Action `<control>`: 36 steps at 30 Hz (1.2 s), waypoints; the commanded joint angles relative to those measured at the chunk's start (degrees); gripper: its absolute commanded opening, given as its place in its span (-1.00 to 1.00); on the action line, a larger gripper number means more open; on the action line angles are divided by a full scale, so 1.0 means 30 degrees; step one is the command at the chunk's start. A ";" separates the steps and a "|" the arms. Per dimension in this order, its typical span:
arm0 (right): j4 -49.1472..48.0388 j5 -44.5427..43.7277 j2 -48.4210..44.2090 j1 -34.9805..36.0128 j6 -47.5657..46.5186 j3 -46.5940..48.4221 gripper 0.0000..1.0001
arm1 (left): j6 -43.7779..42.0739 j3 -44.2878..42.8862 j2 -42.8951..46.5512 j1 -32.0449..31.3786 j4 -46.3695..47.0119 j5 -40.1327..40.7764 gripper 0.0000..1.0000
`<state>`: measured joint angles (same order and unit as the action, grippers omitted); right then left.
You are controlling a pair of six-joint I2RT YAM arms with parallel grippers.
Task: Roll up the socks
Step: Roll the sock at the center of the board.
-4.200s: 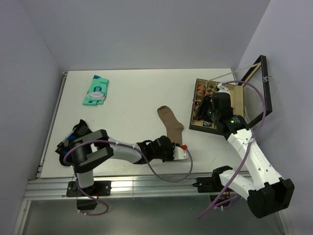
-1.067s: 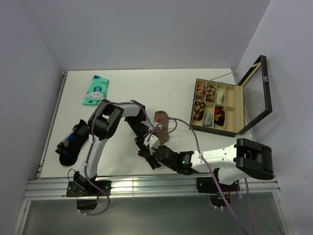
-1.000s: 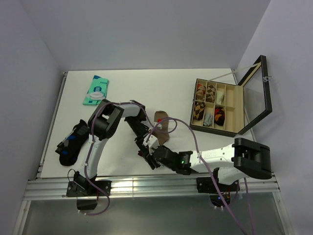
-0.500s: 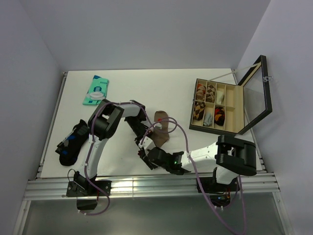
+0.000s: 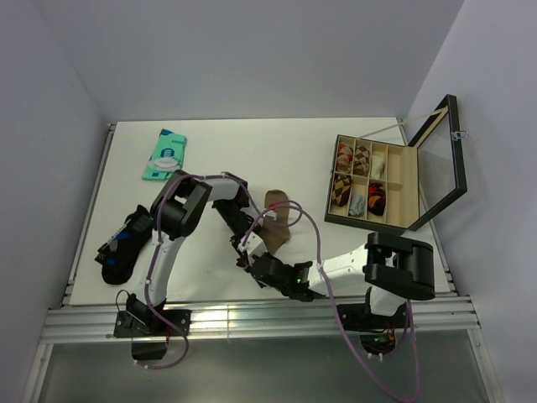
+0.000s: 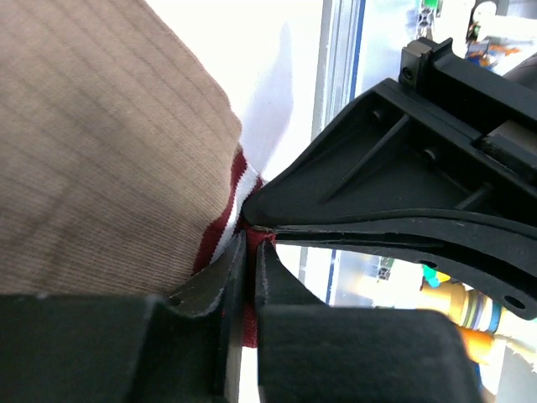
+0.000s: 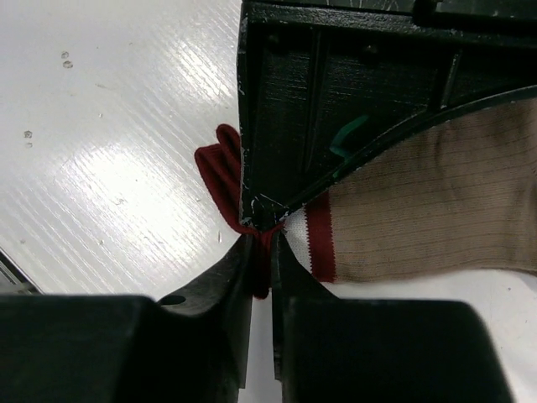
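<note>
The tan-brown sock (image 5: 278,222) lies mid-table, its maroon, white-striped cuff (image 7: 220,180) toward the near edge. My left gripper (image 6: 250,239) is shut on the cuff (image 6: 220,243), maroon fabric pinched between its pads. My right gripper (image 7: 262,239) meets it head-on, shut on the same maroon cuff edge. From above, the left gripper (image 5: 244,249) and right gripper (image 5: 257,264) touch tip to tip at the sock's near end. A dark sock (image 5: 122,244) lies at the table's left edge, its pattern unclear.
A teal flat packet (image 5: 165,154) lies at the back left. An open black-framed box (image 5: 416,180) with rolled socks in its compartments stands at the right. Both arms and purple cables crowd the near middle of the table.
My right gripper has closed onto the maroon cuff, and its arm has moved far left, down and toward the near edge. The left gripper has closed on the cuff too, moved left and turned.
</note>
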<state>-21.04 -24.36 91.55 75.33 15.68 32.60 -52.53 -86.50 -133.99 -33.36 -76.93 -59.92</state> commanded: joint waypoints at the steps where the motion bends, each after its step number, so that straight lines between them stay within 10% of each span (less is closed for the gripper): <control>1: -0.1248 -0.1079 0.0276 -0.0149 0.1040 -0.0288 -0.77 | 0.0575 0.0414 0.0658 -0.0070 0.0854 -0.0826 -0.74; 7: -0.2596 -0.0027 -0.1539 -0.0441 0.2681 -0.2395 -0.96 | 0.2422 0.1555 0.2650 0.0018 0.3052 -0.1091 -0.35; 22: -0.2306 0.5947 -0.4032 -0.2753 0.5024 -0.4041 -1.00 | 1.1792 0.6914 0.9533 0.3765 1.5118 0.1837 -0.35; 36: -0.0926 1.8981 -0.0080 -1.0634 0.7368 -0.1437 -1.00 | 0.9371 1.1751 1.7149 0.2751 2.1275 0.8570 -0.21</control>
<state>-24.64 21.15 87.99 47.22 34.87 25.80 -20.12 -52.82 -85.67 -21.23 -17.45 -41.25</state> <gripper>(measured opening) 0.161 0.395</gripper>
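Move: The brown sock's dark-red cuff is already pinched in both grippers, which meet at it, so it lies right at the left hand and right at the right hand. From the left hand the sock's heel is about 8 cm ahead and 10 cm to the right, and its toe roughly 18 cm ahead and 7 cm to the right, both about a centimetre lower. The right hand has heel and toe at nearly the same offsets. The cuff is handed over to the right gripper alone: the left fingers open and let go, lift off, then sweep about 12 cm forward, some 5 cm left and 8 cm up, the wrist swinging round to point right and down. The right hand keeps its pinch and draws the cuff some 3.5 cm right at table height, easing back, then forward, while its wrist turns about 40 degrees until the fingers point mostly left. ##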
